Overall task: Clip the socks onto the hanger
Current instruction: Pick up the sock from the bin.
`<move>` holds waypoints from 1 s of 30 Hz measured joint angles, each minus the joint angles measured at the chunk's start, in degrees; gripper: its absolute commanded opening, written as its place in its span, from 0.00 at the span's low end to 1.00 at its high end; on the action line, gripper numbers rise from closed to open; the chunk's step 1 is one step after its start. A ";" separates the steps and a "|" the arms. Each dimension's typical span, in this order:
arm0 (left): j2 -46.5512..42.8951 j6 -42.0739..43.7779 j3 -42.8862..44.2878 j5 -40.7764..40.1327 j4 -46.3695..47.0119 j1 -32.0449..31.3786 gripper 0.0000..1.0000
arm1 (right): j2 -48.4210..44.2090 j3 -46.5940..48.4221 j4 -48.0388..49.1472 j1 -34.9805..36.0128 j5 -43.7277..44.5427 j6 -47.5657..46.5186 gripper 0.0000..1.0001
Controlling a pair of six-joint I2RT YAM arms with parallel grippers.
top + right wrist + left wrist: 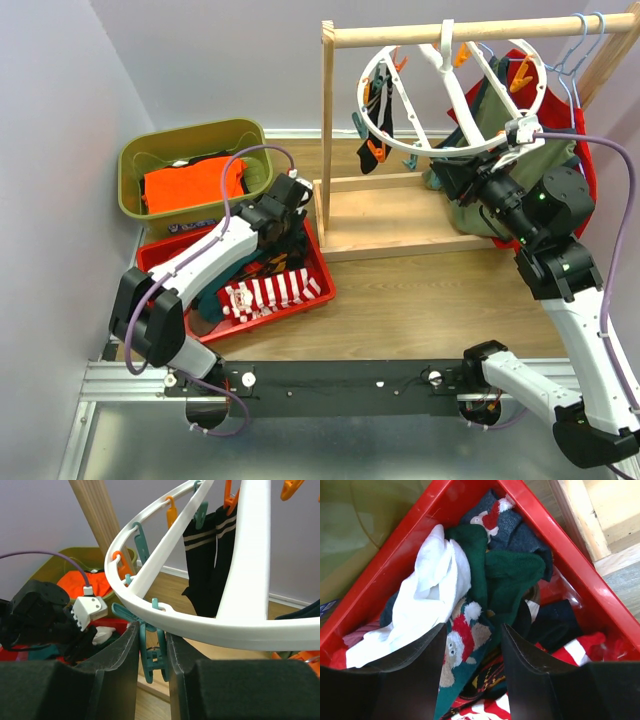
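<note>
The white ring hanger [381, 62] hangs from the wooden rack, with dark socks [378, 108] clipped on its far left side. My right gripper [457, 176] is under the ring's near edge [215, 626], shut on a dangling teal clip [152, 656]; both clip handles touch the pads. Black striped socks [210, 555] hang behind it. My left gripper [288, 214] is down in the red tray [582, 567], open, with its fingers on either side of a teal Santa-pattern sock [462, 642]. A white sock [430, 595] and a dark green sock [512, 577] lie just ahead.
A red-and-white striped sock [272, 291] lies at the tray's near end. An olive bin [190, 136] with an orange garment stands behind the tray. The wooden rack's base [400, 215] sits mid-table. Red and olive shirts [588, 170] hang at the right.
</note>
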 measured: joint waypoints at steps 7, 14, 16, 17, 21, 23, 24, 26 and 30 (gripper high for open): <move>3.41 0.07 1.36 -0.44 -1.46 0.00 0.49 | -0.28 0.00 0.00 0.00 0.07 -0.07 0.15; 6.01 -0.26 2.10 -2.38 -3.41 0.00 0.11 | -0.37 0.00 0.00 0.00 0.22 -0.07 0.15; 6.01 -0.57 2.97 -2.99 -4.02 0.00 0.00 | -0.39 0.00 0.00 0.00 0.20 -0.07 0.14; 6.01 -0.55 3.30 -3.08 -4.20 0.00 0.00 | -0.39 0.00 0.00 0.00 0.22 -0.07 0.15; 5.53 -1.22 5.51 -3.89 -5.79 0.00 0.00 | -0.39 0.00 0.00 0.00 0.22 -0.07 0.15; 4.20 -1.46 6.71 -3.93 -6.67 0.04 0.00 | -0.39 0.00 0.00 0.00 0.22 -0.07 0.15; 3.28 -1.53 7.37 -3.89 -6.93 0.04 0.00 | -0.39 0.00 0.00 0.00 0.22 -0.07 0.15; 0.81 -1.57 9.18 -3.82 -7.08 0.04 0.00 | -0.39 0.00 0.00 0.00 0.20 -0.07 0.15; -4.00 -1.68 13.79 -3.65 -7.13 0.04 0.00 | -0.39 0.00 0.00 0.00 0.20 -0.07 0.15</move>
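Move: The green Christmas sock lies in the red bin almost under the open left gripper: its middle is about 2 cm ahead, 1 cm left and 4 cm below. The white sock lies some 5 cm left and 2 cm ahead, the navy sock roughly 7 cm ahead and 5 cm right, and the striped sock about 9 cm back and 1 cm right. From the right gripper, the green sock lies some 30 cm left, 4 cm ahead and 34 cm below. Lower the left gripper about 2.5 cm into the green sock, its fingers straddling the reindeer-patterned part, then shut them fully to pinch the cloth. Keep that grip and pull up out of the bin, slowly at first, then fast, some 12 cm in all, while the fingertips swing about 15 degrees up and forward. ##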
